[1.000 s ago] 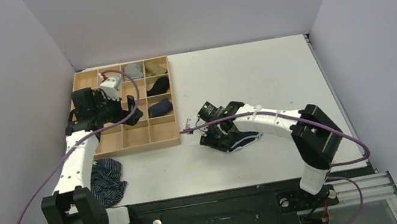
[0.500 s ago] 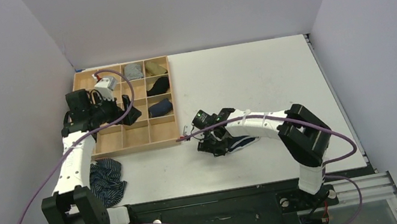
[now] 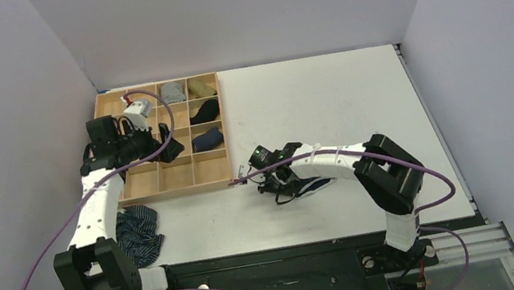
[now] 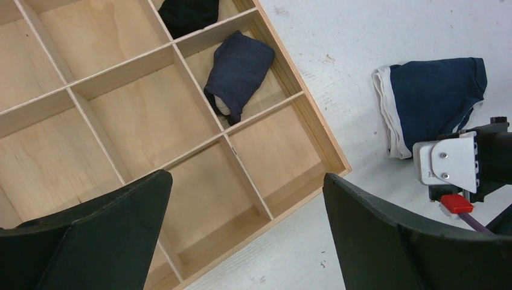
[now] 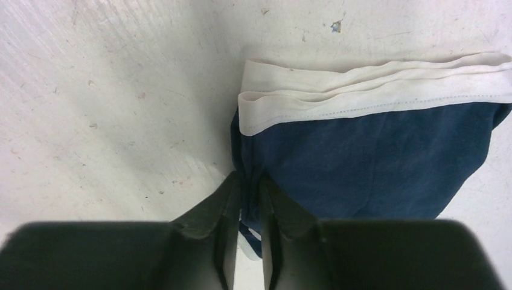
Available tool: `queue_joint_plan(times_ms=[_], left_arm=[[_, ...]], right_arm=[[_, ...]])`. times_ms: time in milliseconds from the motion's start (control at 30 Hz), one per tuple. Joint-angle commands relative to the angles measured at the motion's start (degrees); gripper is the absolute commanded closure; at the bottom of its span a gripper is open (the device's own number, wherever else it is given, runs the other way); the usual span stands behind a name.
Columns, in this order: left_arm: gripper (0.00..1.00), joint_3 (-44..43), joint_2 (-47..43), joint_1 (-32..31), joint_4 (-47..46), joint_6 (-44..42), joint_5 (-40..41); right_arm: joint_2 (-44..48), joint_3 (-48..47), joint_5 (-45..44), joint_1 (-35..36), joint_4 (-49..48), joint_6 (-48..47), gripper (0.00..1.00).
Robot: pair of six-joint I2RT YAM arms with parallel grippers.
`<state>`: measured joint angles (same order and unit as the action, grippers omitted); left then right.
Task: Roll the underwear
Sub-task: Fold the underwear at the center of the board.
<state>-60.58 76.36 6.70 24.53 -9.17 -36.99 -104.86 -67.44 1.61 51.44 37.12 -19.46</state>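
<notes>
The underwear [image 3: 314, 183] is a folded navy brief with a white waistband [image 5: 362, 90], lying on the table right of the tray. My right gripper [image 3: 281, 185] sits low at its left edge. In the right wrist view the right gripper [image 5: 249, 181] is closing on a fold of the underwear's [image 5: 374, 163] navy side edge, between the two fingers. My left gripper [image 3: 170, 145] hovers open over the wooden tray [image 3: 225, 131]. The left wrist view shows the left gripper [image 4: 246, 177] holding nothing, with the underwear [image 4: 438, 99] off to the right.
The tray's rim [image 4: 320, 142] runs close to the underwear. Its cells hold a navy sock roll [image 3: 207, 139], a black roll [image 3: 205, 110], an olive one [image 3: 201, 86] and a grey one [image 3: 172, 90]. A striped garment [image 3: 136, 230] lies by the left arm's base.
The right gripper has moved down a little, and its fingers are closing on the underwear's edge. The left arm shifted slightly left, still open.
</notes>
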Motion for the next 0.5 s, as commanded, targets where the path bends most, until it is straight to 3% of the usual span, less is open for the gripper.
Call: queue_joint_plan(times_ms=[0, 67, 200, 467], left_arm=[[0.03, -1.9, 0.3, 0.0, -0.1, 0.3, -1.8], [0.03, -1.9, 0.5, 0.0, 0.0, 0.2, -1.5], [0.03, -2.2, 1.0, 0.0, 0.1, -0.2, -0.6], [0.03, -3.5, 2.5, 0.0, 1.0, -1.6, 0.8]], right_arm=[[-0.7, 0.4, -1.1, 0.3, -0.3, 0.4, 0.90], [-0.3, -0.2, 0.3, 0.3, 0.8, 0.4, 1.00], [0.9, -2.4, 6.1, 0.3, 3.9, 0.3, 1.00], [0.2, -11.6, 30.1, -1.8, 18.6, -4.3, 1.00]])
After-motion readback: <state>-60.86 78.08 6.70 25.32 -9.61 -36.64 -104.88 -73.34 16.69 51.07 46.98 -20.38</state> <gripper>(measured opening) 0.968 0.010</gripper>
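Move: The right hand's nearly shut fingers already straddle the near edge of the folded navy underwear, close to its waistband, with its middle about 4 cm ahead and 5 cm right at table height. The navy roll lies roughly 18 cm ahead and 15 cm left, and the box's middle about 20 cm ahead and 26 cm left. From the idle left hand, the underwear is some 22 cm right, 9 cm back and 18 cm below. The right hand pinches the underwear's near edge shut, then drags back about 4 cm, rising and easing left. ##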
